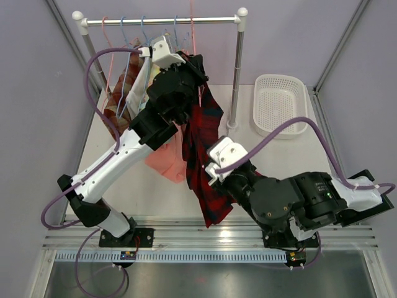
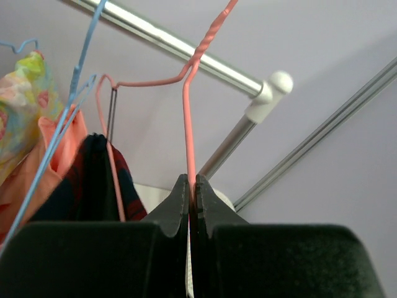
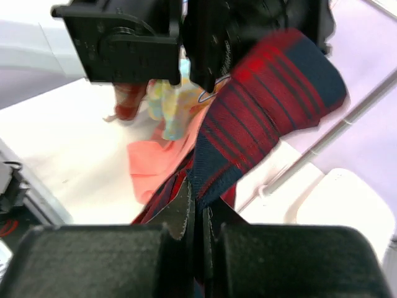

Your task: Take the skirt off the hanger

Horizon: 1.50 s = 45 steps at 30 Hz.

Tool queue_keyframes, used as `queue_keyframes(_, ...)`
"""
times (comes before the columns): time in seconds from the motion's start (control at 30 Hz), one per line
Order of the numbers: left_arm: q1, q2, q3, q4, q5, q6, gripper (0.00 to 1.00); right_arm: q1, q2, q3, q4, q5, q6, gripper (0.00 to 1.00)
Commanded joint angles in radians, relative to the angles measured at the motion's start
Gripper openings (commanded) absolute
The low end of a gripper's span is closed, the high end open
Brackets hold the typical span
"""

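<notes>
A red and navy plaid skirt [image 1: 201, 133] hangs from a pink wire hanger [image 1: 191, 28] in front of the rail and trails down toward the table's front. My left gripper [image 1: 197, 62] is up at the rail. In the left wrist view it [image 2: 191, 183] is shut on the pink hanger's [image 2: 188, 136] straight wire, with the skirt [image 2: 124, 180] just to the left. My right gripper [image 1: 209, 180] is raised at the skirt's lower part. The right wrist view shows it [image 3: 200, 205] shut on a fold of the skirt [image 3: 260, 105], which stretches up and away.
A metal clothes rail [image 1: 161, 20] spans the back, its right post [image 1: 237, 74] beside the skirt. Blue hangers [image 1: 133, 56] with other garments hang to the left. A pink cloth [image 1: 170, 158] hangs beside the skirt. A white basket [image 1: 280, 102] sits at the back right.
</notes>
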State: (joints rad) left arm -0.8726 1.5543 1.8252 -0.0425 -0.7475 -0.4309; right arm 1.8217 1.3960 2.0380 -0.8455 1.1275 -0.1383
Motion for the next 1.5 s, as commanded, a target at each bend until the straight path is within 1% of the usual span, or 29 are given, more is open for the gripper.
queue_keyframes(0.0,0.185,0.067,0.005,-0.013,-0.038,0.069,0.0,0.227,-0.061,-0.021,0.404,0.089,-0.191,0.0)
queue_keyframes(0.07,0.225,0.064,0.023,-0.022,0.0,0.08,0.0,0.299,-0.061,-0.085,0.48,0.177,-0.283,0.0)
queue_keyframes(0.1,0.234,0.07,0.034,-0.029,0.023,0.083,0.0,0.323,-0.06,-0.105,0.547,0.199,-0.306,0.0)
queue_keyframes(0.17,0.263,0.078,0.089,-0.066,0.04,0.087,0.0,0.375,-0.06,-0.166,0.601,0.253,-0.348,0.0)
queue_keyframes(0.27,0.274,0.092,0.158,-0.102,0.079,0.109,0.0,0.387,-0.077,-0.271,0.69,0.311,-0.35,0.0)
queue_keyframes(0.3,0.274,0.09,0.169,-0.111,0.106,0.11,0.0,0.387,-0.086,-0.336,0.751,0.319,-0.354,0.0)
queue_keyframes(0.37,0.274,0.087,0.195,-0.123,0.132,0.097,0.0,0.387,-0.133,-0.398,0.834,0.318,-0.345,0.0)
queue_keyframes(0.43,0.273,0.072,0.203,-0.137,0.169,0.072,0.0,0.387,-0.193,-0.476,0.874,0.29,-0.299,0.0)
queue_keyframes(0.53,0.273,0.049,0.229,-0.174,0.232,0.037,0.0,0.386,-0.235,-0.536,0.853,0.272,-0.23,0.0)
queue_keyframes(0.6,0.271,0.041,0.258,-0.227,0.296,0.02,0.0,0.37,-0.259,-0.58,0.852,0.272,-0.227,0.0)
queue_keyframes(0.7,0.245,0.027,0.318,-0.301,0.376,0.012,0.0,0.282,-0.279,-0.61,0.709,0.258,-0.154,0.0)
queue_keyframes(0.73,0.21,0.021,0.331,-0.313,0.382,0.024,0.0,0.208,-0.287,-0.608,0.663,0.243,-0.065,0.0)
queue_keyframes(0.77,0.186,0.006,0.333,-0.321,0.382,0.071,0.0,0.17,-0.308,-0.604,0.575,0.198,-0.016,0.0)
queue_keyframes(0.83,0.112,-0.013,0.322,-0.345,0.344,0.127,0.0,0.082,-0.342,-0.614,0.551,0.134,0.054,0.0)
queue_keyframes(0.87,0.094,-0.023,0.298,-0.353,0.329,0.156,0.0,0.003,-0.373,-0.625,0.575,0.086,0.052,0.0)
queue_keyframes(0.93,0.057,-0.065,0.26,-0.369,0.292,0.187,0.0,-0.079,-0.384,-0.618,0.585,0.046,0.025,0.0)
queue_keyframes(0.97,0.044,-0.083,0.228,-0.373,0.277,0.198,0.0,-0.166,-0.371,-0.601,0.553,0.011,0.02,0.0)
queue_keyframes(1.0,0.037,-0.103,0.215,-0.393,0.252,0.207,0.0,-0.209,-0.358,-0.555,0.525,-0.012,0.02,0.0)
queue_keyframes(1.03,0.026,-0.109,0.215,-0.413,0.246,0.213,0.0,-0.302,-0.321,-0.529,0.476,-0.065,0.022,0.0)
queue_keyframes(1.07,0.021,-0.114,0.22,-0.437,0.246,0.213,0.0,-0.303,-0.301,-0.506,0.456,-0.095,0.022,0.0)
queue_keyframes(1.1,0.015,-0.128,0.221,-0.489,0.257,0.213,0.0,-0.384,-0.281,-0.466,0.436,-0.122,0.034,0.0)
queue_keyframes(1.17,0.001,-0.14,0.233,-0.546,0.286,0.189,0.0,-0.465,-0.22,-0.437,0.399,-0.205,0.049,0.0)
queue_keyframes(1.2,0.0,-0.145,0.255,-0.609,0.336,0.178,0.0,-0.539,-0.201,-0.427,0.399,-0.233,0.057,0.0)
queue_keyframes(1.27,-0.003,-0.142,0.293,-0.689,0.375,0.132,0.0,-0.596,-0.152,-0.429,0.401,-0.305,0.071,0.0)
queue_keyframes(1.33,-0.011,-0.126,0.356,-0.811,0.413,0.08,0.0,-0.675,-0.126,-0.446,0.41,-0.348,0.089,0.0)
queue_keyframes(1.37,-0.012,-0.116,0.387,-0.911,0.434,0.061,0.0,-0.703,-0.111,-0.453,0.427,-0.357,0.094,0.0)
queue_keyframes(1.4,-0.022,-0.106,0.413,-0.962,0.444,0.041,0.0,-0.725,-0.104,-0.475,0.436,-0.362,0.104,0.0)
queue_keyframes(1.43,-0.025,-0.096,0.449,-1.008,0.457,0.011,0.0,-0.777,-0.101,-0.487,0.442,-0.374,0.111,0.0)
queue_keyframes(1.47,-0.026,-0.088,0.466,-1.092,0.483,-0.008,0.0,-0.8,-0.101,-0.51,0.453,-0.382,0.12,0.0)
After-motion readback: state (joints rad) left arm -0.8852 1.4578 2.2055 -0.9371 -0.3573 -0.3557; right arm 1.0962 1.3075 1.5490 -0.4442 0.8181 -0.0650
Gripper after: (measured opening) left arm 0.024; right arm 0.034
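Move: The skirt's loop still hooked on the pink hanger's far end lies about 10 cm ahead of the left hand, 4 cm left and roughly level; that hand holds the hanger's near shoulder. The rail's right end is some 20 cm ahead of it, 12 right, 8 up; the peach garment 10 ahead, 10 left, 18 down. From the skirt-gripping right hand, the loop is roughly 38 cm ahead, 8 left, level, and the left gripper 28 ahead, 4 left, level. The skirt, still pinched by the right hand, is tugged about 4 cm back and 5 to the right, then carried over 20 cm forward and down towards the rack, that hand turning clockwise. Keeping its pinch on the hanger, the left hand goes briefly forward and left, then draws back well past its start, its left side rolling up as it turns clockwise and tips down. ##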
